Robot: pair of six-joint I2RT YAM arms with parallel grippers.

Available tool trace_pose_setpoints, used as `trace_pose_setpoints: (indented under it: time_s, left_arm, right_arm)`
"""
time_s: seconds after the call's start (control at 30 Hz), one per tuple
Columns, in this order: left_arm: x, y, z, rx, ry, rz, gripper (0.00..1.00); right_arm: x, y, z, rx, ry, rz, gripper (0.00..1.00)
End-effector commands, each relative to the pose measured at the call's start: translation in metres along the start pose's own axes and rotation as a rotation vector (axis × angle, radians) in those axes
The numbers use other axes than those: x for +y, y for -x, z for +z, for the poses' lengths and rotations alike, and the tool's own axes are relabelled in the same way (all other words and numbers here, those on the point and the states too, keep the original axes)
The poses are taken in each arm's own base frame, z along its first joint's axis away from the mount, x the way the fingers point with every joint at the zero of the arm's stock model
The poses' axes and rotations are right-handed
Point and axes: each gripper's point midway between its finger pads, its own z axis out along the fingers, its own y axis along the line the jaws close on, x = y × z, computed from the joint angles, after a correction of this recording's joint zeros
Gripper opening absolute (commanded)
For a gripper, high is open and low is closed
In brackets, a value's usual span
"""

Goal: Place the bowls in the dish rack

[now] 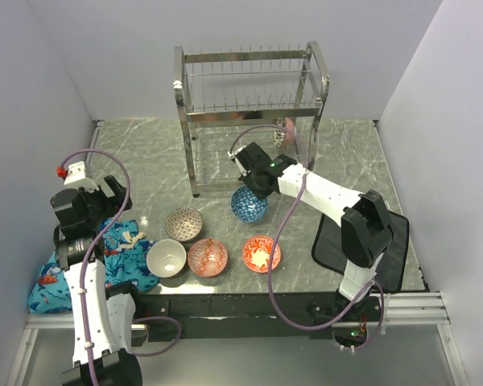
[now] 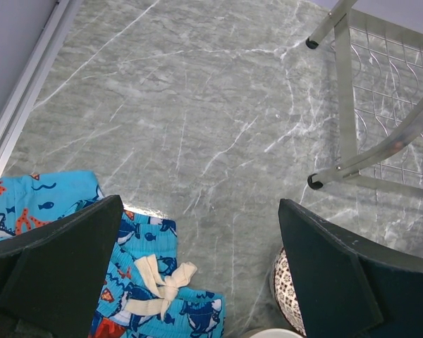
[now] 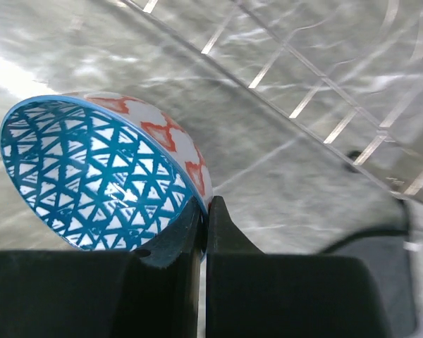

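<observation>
The tall steel wire dish rack (image 1: 249,104) stands at the back of the table. My right gripper (image 1: 255,182) (image 3: 205,210) is shut on the rim of the blue-patterned bowl (image 1: 249,203) (image 3: 92,176), one finger inside and one outside. It holds the bowl tilted just in front of the rack's middle. Several more bowls sit in front: brown-grey (image 1: 183,223) (image 2: 285,287), cream-white (image 1: 167,257), pinkish-red (image 1: 207,256), red-orange (image 1: 261,252). My left gripper (image 1: 105,193) (image 2: 201,274) hangs open over the table's left side, with nothing between its fingers.
A blue fish-print cloth (image 1: 121,249) (image 2: 148,282) lies at the near left under my left arm. A black mat (image 1: 386,241) (image 3: 381,282) lies at the near right. The rack's legs (image 2: 314,181) stand well away from my left gripper.
</observation>
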Motion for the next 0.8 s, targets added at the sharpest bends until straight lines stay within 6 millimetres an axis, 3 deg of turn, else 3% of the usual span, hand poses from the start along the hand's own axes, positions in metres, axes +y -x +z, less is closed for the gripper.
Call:
trace_pose_setpoints:
  time_s: [0.0, 0.13, 0.23, 0.33, 0.47, 0.73, 0.77]
  left_arm:
    - [-0.01, 0.009, -0.001, -0.037, -0.045, 0.013, 0.99]
    - [-0.015, 0.011, -0.001, -0.03, -0.058, 0.037, 0.99]
    - [-0.019, 0.011, 0.001, -0.033, -0.068, 0.046, 0.99]
    - [-0.026, 0.015, -0.001, -0.033, -0.069, 0.043, 1.0]
    - [-0.028, 0.008, -0.002, -0.034, -0.072, 0.033, 1.0]
    - [-0.005, 0.005, 0.002, -0.057, -0.008, -0.049, 0.99]
    - [-0.005, 0.006, 0.003, -0.06, -0.014, -0.053, 1.0]
  right_arm:
    - [-0.038, 0.02, -0.026, -0.118, -0.275, -0.058, 0.0]
    - [-0.055, 0.018, -0.05, -0.17, -0.546, -0.056, 0.0]
    - [-0.046, 0.022, -0.065, -0.193, -0.511, -0.065, 0.0]
    - [-0.055, 0.022, -0.08, -0.213, -0.594, -0.111, 0.0]
    - [-0.067, 0.03, -0.083, -0.222, -0.693, -0.145, 0.0]
    - [-0.083, 0.073, -0.094, -0.346, -0.84, -0.171, 0.0]
    - [-0.082, 0.071, -0.09, -0.333, -0.849, -0.2, 0.0]
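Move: My right hand already holds the blue bowl by its rim at the front of the dish rack. The middle of the rack's lower shelf lies about 13 cm ahead and a little below. The bowl already racked there is some 17 cm ahead and 8 cm right. The orange bowl sits about 17 cm back, and the speckled bowl 9 cm back and 20 cm left. From my left hand the shelf's middle is roughly 21 cm ahead and 38 cm right. I keep the blue bowl's rim pinched in my shut right fingers, shift about 3 cm right, then lift it some 9 cm in front of the dish rack, easing 3 cm forward at the end. All the while my wrist swings some 45 degrees, bringing the fingers from steeply down to mostly forward and slightly right. My empty, open left hand sways nearly 3 cm right, then most of the way back. ##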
